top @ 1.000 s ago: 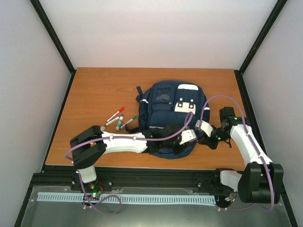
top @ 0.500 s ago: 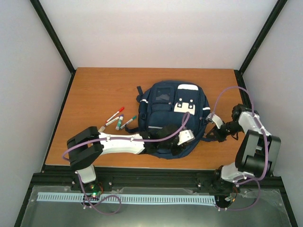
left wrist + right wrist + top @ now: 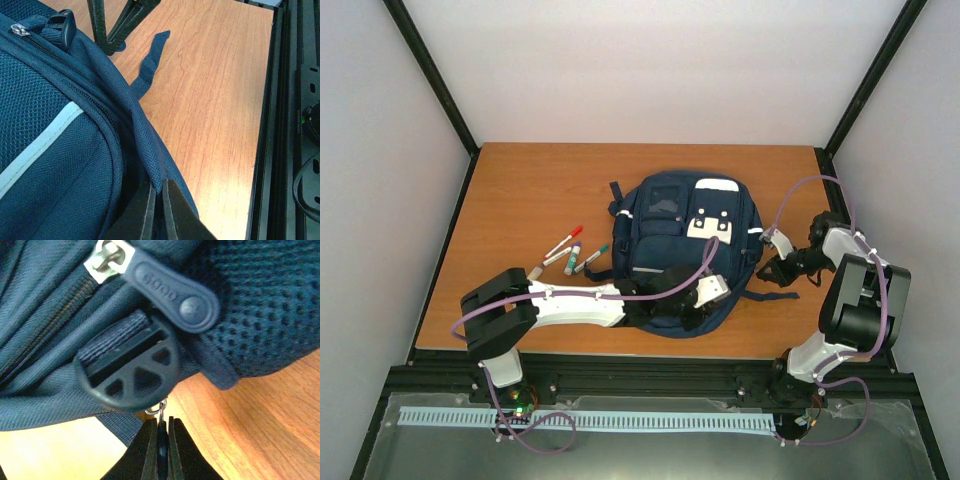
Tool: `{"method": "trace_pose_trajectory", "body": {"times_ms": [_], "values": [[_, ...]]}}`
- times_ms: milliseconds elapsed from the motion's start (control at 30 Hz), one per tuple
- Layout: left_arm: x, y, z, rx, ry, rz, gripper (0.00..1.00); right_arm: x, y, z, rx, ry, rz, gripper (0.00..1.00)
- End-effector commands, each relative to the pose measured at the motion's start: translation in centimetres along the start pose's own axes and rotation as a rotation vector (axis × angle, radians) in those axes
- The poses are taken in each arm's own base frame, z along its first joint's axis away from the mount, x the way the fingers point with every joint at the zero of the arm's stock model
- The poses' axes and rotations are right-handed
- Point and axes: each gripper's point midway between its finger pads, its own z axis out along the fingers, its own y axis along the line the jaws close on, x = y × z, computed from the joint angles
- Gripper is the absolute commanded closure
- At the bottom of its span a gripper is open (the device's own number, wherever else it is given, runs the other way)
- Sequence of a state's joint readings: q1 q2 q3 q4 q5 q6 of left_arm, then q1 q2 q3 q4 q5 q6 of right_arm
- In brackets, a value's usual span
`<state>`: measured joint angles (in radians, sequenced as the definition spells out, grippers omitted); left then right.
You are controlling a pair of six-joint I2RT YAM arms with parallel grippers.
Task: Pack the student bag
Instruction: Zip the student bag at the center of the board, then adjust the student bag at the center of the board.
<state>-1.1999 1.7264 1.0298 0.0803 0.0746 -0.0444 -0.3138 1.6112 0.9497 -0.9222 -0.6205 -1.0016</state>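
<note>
The student bag (image 3: pixel 680 235), navy blue with white patches, lies flat in the middle of the wooden table (image 3: pixel 520 190). My left gripper (image 3: pixel 692 308) is at the bag's near edge. In the left wrist view it (image 3: pixel 160 194) is shut on a fold of the bag's navy webbing (image 3: pixel 150 150). My right gripper (image 3: pixel 772 272) is at the bag's right side. In the right wrist view it (image 3: pixel 161 432) is shut on a dark zipper pull hanging from a small metal ring (image 3: pixel 161 412), under a round black buckle (image 3: pixel 130 375).
Several markers (image 3: pixel 572 252) lie on the table left of the bag. A loose strap end (image 3: pixel 152 55) trails onto the wood to the right of the bag. The black frame rail (image 3: pixel 280 125) runs along the table's near edge.
My left gripper has closed on the bag's webbing. The right arm has folded back toward the far right, drawing its gripper with the zipper pull away from the near edge.
</note>
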Motion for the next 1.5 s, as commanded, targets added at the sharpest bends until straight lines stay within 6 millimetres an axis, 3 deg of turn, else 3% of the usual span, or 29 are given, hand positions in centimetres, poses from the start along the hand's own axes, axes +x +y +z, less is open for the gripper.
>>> {"method": "trace_pose_trajectory", "body": {"times_ms": [0, 133, 233, 433, 533, 567, 667, 700, 733, 767, 833, 867, 900, 933, 1067, 1133, 1333, 1433, 1467], "values": [[-0.1, -1.6, -1.0, 0.043, 0.02, -0.002, 0.99, -1.3, -5.6, -1.3, 0.21, -0.052, -0.001, 0.96], [-0.6, -1.7, -1.3, 0.047, 0.027, -0.006, 0.99, -0.9, -5.3, -1.0, 0.184, -0.073, 0.026, 0.9], [-1.1, -1.0, -2.1, -0.001, 0.026, -0.03, 0.88, -0.7, -3.9, -1.8, 0.154, -0.107, 0.028, 0.81], [-3.1, 2.6, -5.2, -0.22, -0.036, -0.139, 0.31, -1.2, 0.0, -5.2, 0.16, -0.166, -0.036, 0.57], [-3.8, 5.6, -7.4, -0.359, -0.074, -0.241, 0.04, -2.0, 2.2, -6.8, 0.179, -0.207, -0.112, 0.5], [-3.9, 7.0, -8.3, -0.413, -0.085, -0.29, 0.01, -2.2, 2.8, -7.2, 0.182, -0.217, -0.129, 0.48], [-2.7, 12.7, -11.5, -0.602, -0.07, -0.492, 0.0, -3.0, 4.7, -8.6, 0.177, -0.251, -0.177, 0.38], [-1.8, 14.9, -12.6, -0.672, -0.047, -0.562, 0.0, -3.5, 5.2, -9.2, 0.179, -0.266, -0.192, 0.26], [-1.1, 16.6, -13.4, -0.714, -0.019, -0.615, 0.02, -3.8, 5.5, -9.7, 0.195, -0.274, -0.196, 0.03], [0.3, 18.1, -13.9, -0.726, 0.041, -0.651, 0.12, -4.1, 5.4, -10.3, 0.224, -0.281, -0.186, 0.0], [1.7, 20.3, -14.5, -0.717, 0.099, -0.728, 0.25, -4.8, 5.2, -11.7, 0.307, -0.294, -0.196, 0.0], [2.3, 21.4, -14.9, -0.717, 0.106, -0.764, 0.25, -5.2, 5.2, -12.4, 0.344, -0.304, -0.196, 0.0], [2.9, 22.5, -15.4, -0.739, 0.11, -0.806, 0.06, -5.6, 5.3, -13.1, 0.376, -0.317, -0.194, 0.0], [3.4, 23.8, -16.3, -0.777, 0.112, -0.848, 0.01, -6.0, 5.6, -13.7, 0.399, -0.332, -0.203, 0.0], [2.6, 26.6, -17.4, -0.84, 0.113, -0.798, 0.0, -8.2, 7.6, -15.6, 0.339, -0.401, -0.247, 0.0], [1.9, 27.7, -18.0, -0.888, 0.087, -0.756, 0.0, -8.8, 8.3, -15.5, 0.27, -0.424, -0.272, 0.0], [-0.2, 30.5, -19.2, -0.913, -0.004, -0.709, 0.0, -9.4, 6.5, -14.6, 0.234, -0.464, -0.193, 0.0], [0.5, 33.3, -22.4, -1.067, -0.056, -0.8, 0.0, -9.8, 5.5, -14.5, 0.247, -0.482, -0.147, 0.0], [1.7, 34.3, -23.2, -1.113, -0.06, -0.894, 0.0, -9.8, 5.3, -14.4, 0.251, -0.483, -0.151, 0.0]]}}
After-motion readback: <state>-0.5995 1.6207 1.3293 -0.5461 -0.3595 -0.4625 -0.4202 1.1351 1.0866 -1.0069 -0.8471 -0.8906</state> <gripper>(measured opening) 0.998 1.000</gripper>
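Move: The left fingers are already shut on the bag's lower right edge; the bag's middle is some 14 cm ahead and 4 cm left of them, and the green marker about 13 cm ahead and 30 cm left. The right fingers still hold the zipper pull at the bag's right side, 13 cm ahead and 14 cm right of the left hand. The side buckle is about 2 cm ahead and 2 cm left of the right hand, the loose strap 6 cm back and 2 cm right. Open both grippers and leave the bag. Let the zipper pull go with the right, slip about 3 cm right, then rise some 18 cm, tilting the fingers to point more forward. Free the left from the bag's edge and swing it left and forward over the bag, about 35 cm in all and slightly up, turning some 70 degrees counter-clockwise, fingers wide. ##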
